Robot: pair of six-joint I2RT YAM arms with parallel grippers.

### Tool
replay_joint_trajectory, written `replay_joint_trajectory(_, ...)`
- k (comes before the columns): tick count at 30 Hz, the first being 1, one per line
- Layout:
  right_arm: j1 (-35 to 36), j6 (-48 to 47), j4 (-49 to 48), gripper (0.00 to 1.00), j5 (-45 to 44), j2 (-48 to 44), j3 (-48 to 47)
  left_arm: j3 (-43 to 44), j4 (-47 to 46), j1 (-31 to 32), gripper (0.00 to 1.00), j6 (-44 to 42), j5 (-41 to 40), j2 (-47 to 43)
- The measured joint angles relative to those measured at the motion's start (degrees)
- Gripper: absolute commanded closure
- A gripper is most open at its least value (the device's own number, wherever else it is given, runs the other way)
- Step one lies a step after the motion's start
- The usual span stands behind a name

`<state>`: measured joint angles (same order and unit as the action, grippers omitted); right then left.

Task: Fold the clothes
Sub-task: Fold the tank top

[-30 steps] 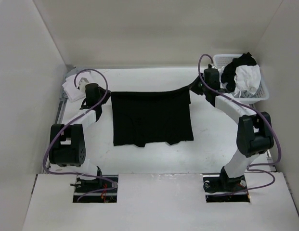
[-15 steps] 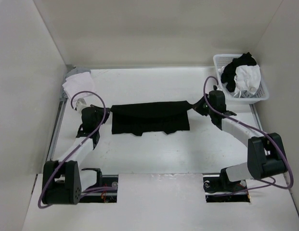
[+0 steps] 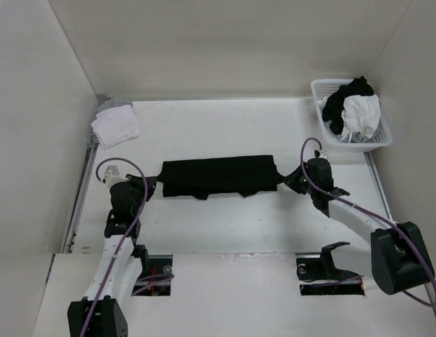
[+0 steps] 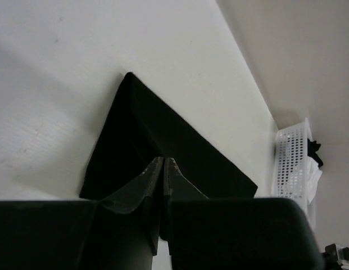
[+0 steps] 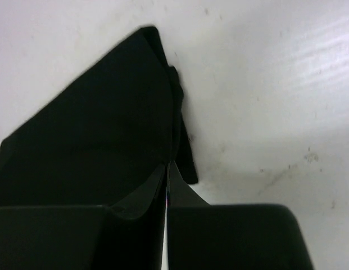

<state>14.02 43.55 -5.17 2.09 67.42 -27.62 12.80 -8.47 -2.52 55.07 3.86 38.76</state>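
Note:
The clothes (image 3: 218, 175), a plain black top, lie on the white table as a flat band folded over on itself, running left to right. My left gripper (image 3: 156, 188) is at the band's left end, shut on that corner. In the left wrist view the closed tips (image 4: 164, 161) sit on the black fabric (image 4: 163, 129). My right gripper (image 3: 284, 179) is at the right end, where a corner of cloth stretches toward it. In the right wrist view its shut tips (image 5: 168, 164) meet the fabric (image 5: 95, 129) at its edge.
A white basket (image 3: 381, 133) with black and white garments stands at the back right, also visible in the left wrist view (image 4: 289, 163). A folded white and grey cloth pile (image 3: 114, 126) lies at the back left. Walls close in on three sides.
Both arms have drawn back toward the near edge, the right one also coming down, and carried the held edge over the garment. It went from a spread sheet to a narrow folded band.

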Motion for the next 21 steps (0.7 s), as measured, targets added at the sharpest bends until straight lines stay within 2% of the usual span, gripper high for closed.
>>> replay_joint_trajectory(3,1.31,1.73,0.0,0.95,-0.13,0.15,2.71,-2.51,2.84,-1.2,0.96,-0.07,0.15,-0.94)
replay_joint_trajectory(4,1.6,2.27,0.0,0.91,-0.22,0.39,3.43,-3.3,3.65,-1.62,0.94,-0.04,0.26,-0.81)
replay_joint_trajectory(6,2.32,3.48,-0.04,0.76,-0.5,1.22,4.59,-4.83,5.62,-2.12,0.87,0.13,0.44,-0.74)
replay_joint_trajectory(8,2.8,4.15,-0.02,0.66,-1.05,1.84,5.31,-5.68,7.04,-2.58,0.74,0.33,0.55,-0.74)
replay_joint_trajectory(10,2.97,4.28,-0.04,0.54,-1.6,1.95,5.44,-5.88,8.17,-3.5,0.7,0.59,0.74,-1.01)
replay_joint_trajectory(16,2.99,2.12,-0.7,0.49,-2.08,7.02,0.63,-5.03,8.35,-3.93,0.71,1.11,-0.37,-2.64)
replay_joint_trajectory(21,3.02,1.31,-3.8,0.51,-1.31,14.91,-3.91,-0.46,4.59,6.25,0.73,1.2,-4.2,3.41)
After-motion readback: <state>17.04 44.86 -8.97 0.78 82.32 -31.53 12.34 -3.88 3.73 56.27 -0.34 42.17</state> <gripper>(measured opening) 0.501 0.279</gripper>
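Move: Both hands still pinch the raised edge of the tank top. The left's laying spot, the near left corner, is about 3 cm back, 1 cm left and 8 cm below it; the right's, the near right corner, is some 3 cm back, 1 cm left and 5 cm below. The tank top's middle lies 3 cm ahead and about 23 cm right of the left hand, while the white cloth pile sits around 25 cm ahead and 18 cm left. The basket is roughly 28 cm ahead and 27 cm right of the right hand. Both hands lower the held edge and draw it back about 3 cm to lay it on the table side, the left sinking some 7 cm and the right some 5 cm, both tipping fingers down, then open and let go, the right to half open and the left less. The left then rises about 3 cm while edging forward and swinging some 4 cm right over its corner, as the right stays low and slides forward about 4 cm along the right edge. ##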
